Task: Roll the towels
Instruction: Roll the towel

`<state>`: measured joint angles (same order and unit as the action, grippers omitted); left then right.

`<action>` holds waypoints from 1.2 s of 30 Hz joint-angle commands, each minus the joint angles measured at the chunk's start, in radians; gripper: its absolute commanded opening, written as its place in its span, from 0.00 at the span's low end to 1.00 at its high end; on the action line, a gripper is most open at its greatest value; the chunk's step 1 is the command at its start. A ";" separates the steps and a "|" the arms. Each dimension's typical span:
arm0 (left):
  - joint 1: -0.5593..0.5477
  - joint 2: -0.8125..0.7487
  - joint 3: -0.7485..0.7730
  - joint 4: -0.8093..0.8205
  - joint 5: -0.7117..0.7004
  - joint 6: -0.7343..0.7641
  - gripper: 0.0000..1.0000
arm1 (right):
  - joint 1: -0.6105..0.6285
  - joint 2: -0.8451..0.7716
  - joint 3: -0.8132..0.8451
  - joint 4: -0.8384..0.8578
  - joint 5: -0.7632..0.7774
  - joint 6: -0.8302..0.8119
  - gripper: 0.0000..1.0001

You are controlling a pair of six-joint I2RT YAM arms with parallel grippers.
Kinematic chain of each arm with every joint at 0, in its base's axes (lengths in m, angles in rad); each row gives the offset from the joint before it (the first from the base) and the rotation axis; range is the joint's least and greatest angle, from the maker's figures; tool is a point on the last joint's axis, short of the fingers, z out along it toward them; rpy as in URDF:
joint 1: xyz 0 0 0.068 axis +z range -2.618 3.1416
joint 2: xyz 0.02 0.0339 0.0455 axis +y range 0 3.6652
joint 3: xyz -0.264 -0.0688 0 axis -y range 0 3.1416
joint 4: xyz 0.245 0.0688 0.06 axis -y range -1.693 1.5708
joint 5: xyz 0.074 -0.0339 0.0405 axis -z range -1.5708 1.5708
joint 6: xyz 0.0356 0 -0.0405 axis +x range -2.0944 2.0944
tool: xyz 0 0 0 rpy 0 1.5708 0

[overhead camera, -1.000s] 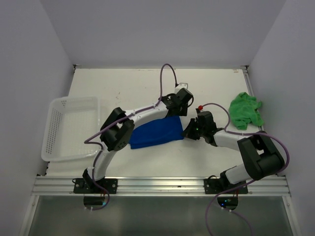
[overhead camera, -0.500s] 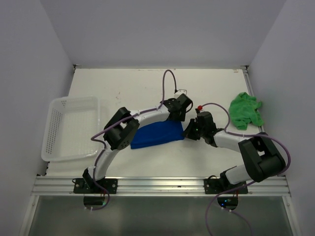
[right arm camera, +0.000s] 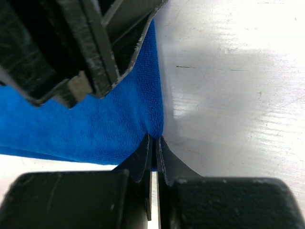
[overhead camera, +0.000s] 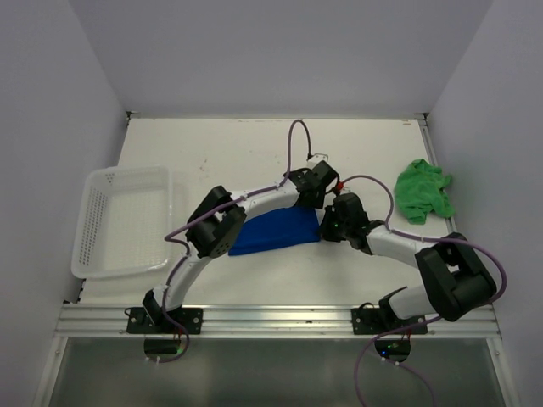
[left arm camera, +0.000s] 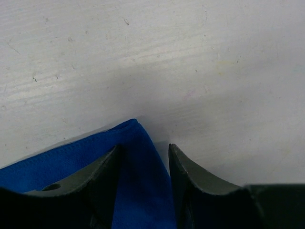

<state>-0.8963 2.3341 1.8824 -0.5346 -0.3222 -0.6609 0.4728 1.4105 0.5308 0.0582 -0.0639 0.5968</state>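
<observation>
The blue towel [overhead camera: 276, 231] lies folded flat in the middle of the table. My right gripper [right arm camera: 153, 137] is shut on its right edge, with the cloth [right arm camera: 95, 119] pinched between the thin pads. In the top view the right gripper [overhead camera: 327, 222] sits at the towel's right end. My left gripper [left arm camera: 143, 146] stands open astride the towel's far right corner [left arm camera: 136, 131]: one finger [left arm camera: 102, 169] over the cloth, the other [left arm camera: 186, 174] beside its edge on the bare table. From above, the left gripper [overhead camera: 322, 191] is just behind the right one. The green towel [overhead camera: 424, 191] lies crumpled at the far right, untouched.
A white mesh basket [overhead camera: 93, 182] stands at the table's left side. White walls close the table on three sides, and a metal rail [overhead camera: 280, 318] with both arm bases runs along the near edge. Purple cables [overhead camera: 293, 140] loop above the arms.
Both grippers and the blue towel have shifted a little to the right. The left arm's elbow swung right, and the towel keeps about the same length and shape.
</observation>
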 commanded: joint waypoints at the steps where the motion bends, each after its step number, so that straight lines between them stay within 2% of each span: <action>1: -0.009 0.053 0.015 -0.070 -0.020 0.007 0.48 | 0.033 -0.013 -0.021 -0.095 0.094 -0.045 0.00; 8: -0.013 0.082 0.021 -0.102 -0.049 0.004 0.32 | 0.055 -0.082 -0.075 -0.029 0.139 -0.041 0.00; 14: -0.023 0.131 0.072 -0.156 -0.046 -0.002 0.24 | 0.058 -0.114 -0.078 -0.021 0.147 -0.061 0.00; 23: -0.021 0.028 0.031 -0.058 -0.005 -0.078 0.20 | 0.092 -0.122 -0.117 0.025 0.174 -0.068 0.00; 29: -0.006 -0.056 -0.040 0.036 0.037 -0.100 0.17 | 0.125 -0.211 -0.130 -0.020 0.266 -0.075 0.00; 36: 0.019 -0.159 -0.225 0.185 0.081 -0.112 0.16 | 0.179 -0.228 -0.058 -0.130 0.361 -0.101 0.00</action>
<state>-0.8989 2.2559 1.7393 -0.4377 -0.2676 -0.7494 0.6277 1.1908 0.4259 0.0063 0.2100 0.5251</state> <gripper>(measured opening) 0.167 0.025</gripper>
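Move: Around the blue towel's right edge, the left hand's open fingers sit just short of its far right corner, which is about 1 cm ahead and 1 cm below. The near right corner, already pinched by the right hand, is some 10 cm back from the left hand and 1 cm to its right; from the right hand, the far corner lies about 11 cm ahead and 1 cm left. The green towel's middle is 4 cm ahead and 28 cm right of the left hand. Closing from about half open, the left fingers pinch the blue towel's edge by its far right corner almost in place, then draw it back some 1.5 cm with a slight roll. The right hand, keeping its shut grip on the near corner, eases about 2.5 cm back, somewhat to the right and up, its fingertips tilting forward and up by roughly 15 degrees. ##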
